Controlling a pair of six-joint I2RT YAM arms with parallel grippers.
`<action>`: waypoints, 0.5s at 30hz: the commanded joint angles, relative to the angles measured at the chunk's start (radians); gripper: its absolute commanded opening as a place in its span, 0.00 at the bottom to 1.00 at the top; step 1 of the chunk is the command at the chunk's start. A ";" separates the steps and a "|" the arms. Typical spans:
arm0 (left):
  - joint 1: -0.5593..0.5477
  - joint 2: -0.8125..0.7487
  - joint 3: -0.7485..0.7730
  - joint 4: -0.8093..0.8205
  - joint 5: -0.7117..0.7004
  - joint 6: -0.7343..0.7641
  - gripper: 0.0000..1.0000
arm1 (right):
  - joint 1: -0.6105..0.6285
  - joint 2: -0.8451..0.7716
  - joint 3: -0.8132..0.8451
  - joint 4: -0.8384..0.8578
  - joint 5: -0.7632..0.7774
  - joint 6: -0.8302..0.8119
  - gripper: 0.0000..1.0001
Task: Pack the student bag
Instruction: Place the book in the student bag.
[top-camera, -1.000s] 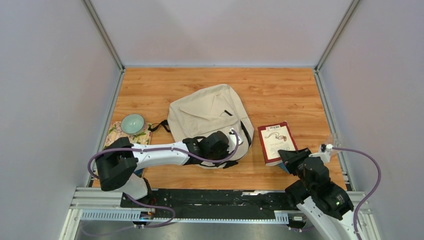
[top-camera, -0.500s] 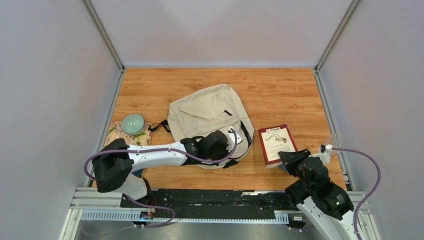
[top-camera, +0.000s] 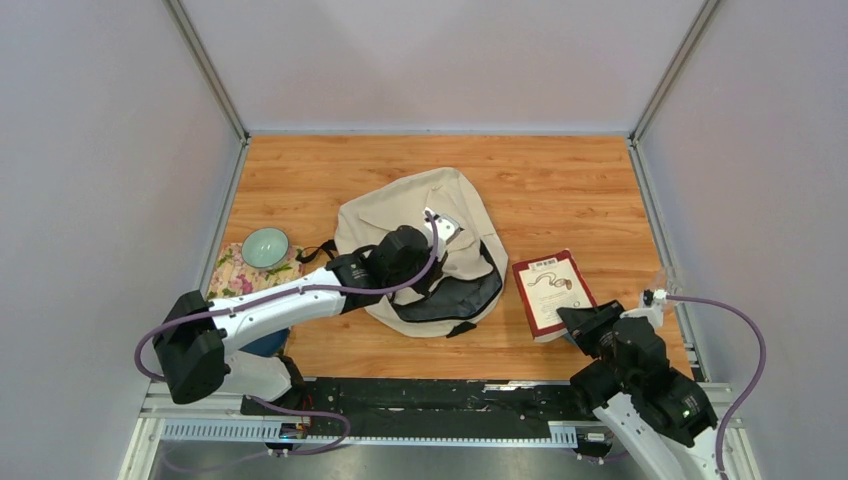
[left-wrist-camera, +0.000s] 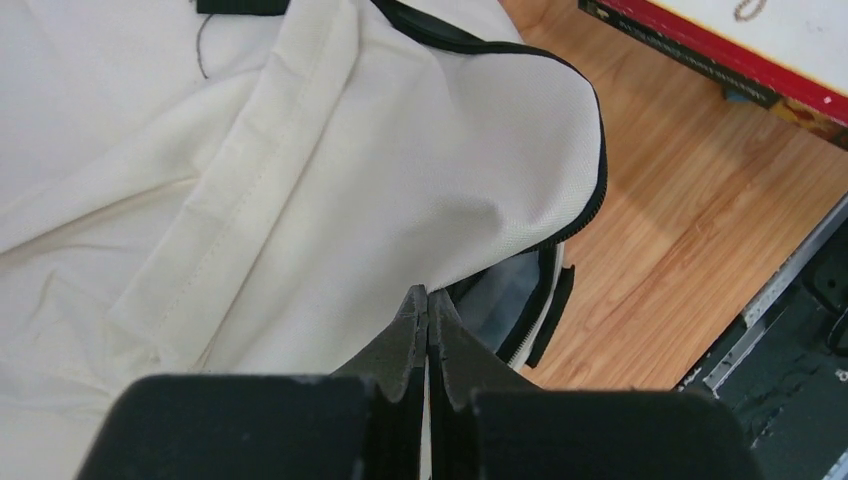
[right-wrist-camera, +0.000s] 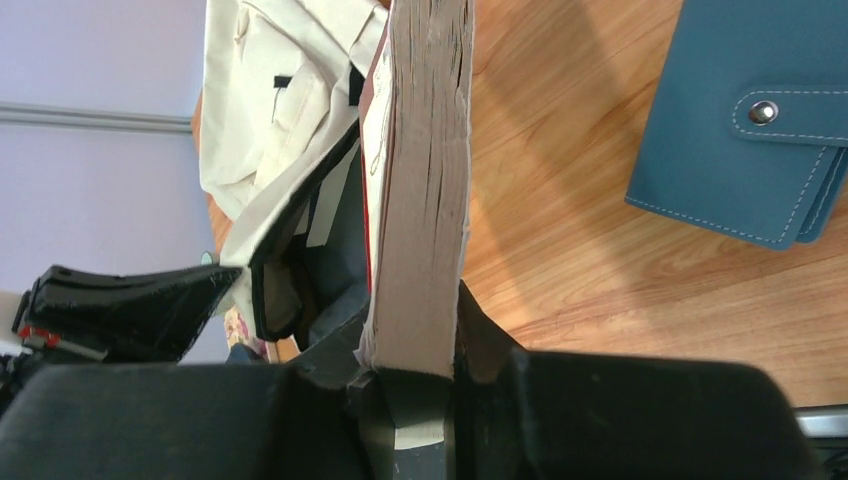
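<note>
The cream student bag (top-camera: 400, 215) lies mid-table with its mouth (top-camera: 450, 295) gaping dark toward the near right. My left gripper (top-camera: 440, 225) is shut on the edge of the bag's top flap and holds it raised. In the left wrist view, the closed tips of my left gripper (left-wrist-camera: 428, 300) pinch cream fabric (left-wrist-camera: 300, 200), and grey lining (left-wrist-camera: 510, 300) shows beneath. A red-and-white book (top-camera: 550, 290) is tilted up to the right of the bag. My right gripper (top-camera: 582, 325) is shut on its near edge. The right wrist view shows the right gripper (right-wrist-camera: 415, 345) clamping the book's page block (right-wrist-camera: 425, 180), which points at the open bag (right-wrist-camera: 260, 130).
A teal bowl (top-camera: 265, 247) sits on a floral pad (top-camera: 232, 272) at the left edge. A blue snap wallet (right-wrist-camera: 760, 120) lies on the wood beneath the raised book. Grey walls enclose three sides, and a metal rail (top-camera: 400, 405) runs along the near edge.
My left gripper closed on the bag's flap edge and pulled it up and toward the back, opening the bag's mouth. The right gripper and its book barely moved.
</note>
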 joint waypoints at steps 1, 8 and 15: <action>0.039 -0.048 0.057 0.025 0.013 -0.070 0.00 | 0.003 -0.076 0.085 0.020 -0.051 -0.020 0.00; 0.046 -0.108 0.046 0.098 0.011 -0.085 0.00 | 0.002 -0.078 0.179 -0.137 -0.140 -0.025 0.00; 0.044 -0.168 0.035 0.203 0.083 -0.062 0.00 | 0.002 -0.078 0.137 -0.078 -0.290 -0.039 0.00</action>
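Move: The right hand holds the book; the bag's open mouth lies about 22 cm to its left, 5 cm ahead and 7 cm below. The black strap end is some 7 cm nearer the bases than the mouth, and the blue wallet lies about 12 cm below the right hand, 3 cm to its right and 1 cm back. The left hand pinches the bag's flap, with the mouth about 5 cm to its right, 1 cm back and 8 cm below. Left lifts the still-pinched flap about 5 cm; right draws its gripped book back 4 cm and up. ##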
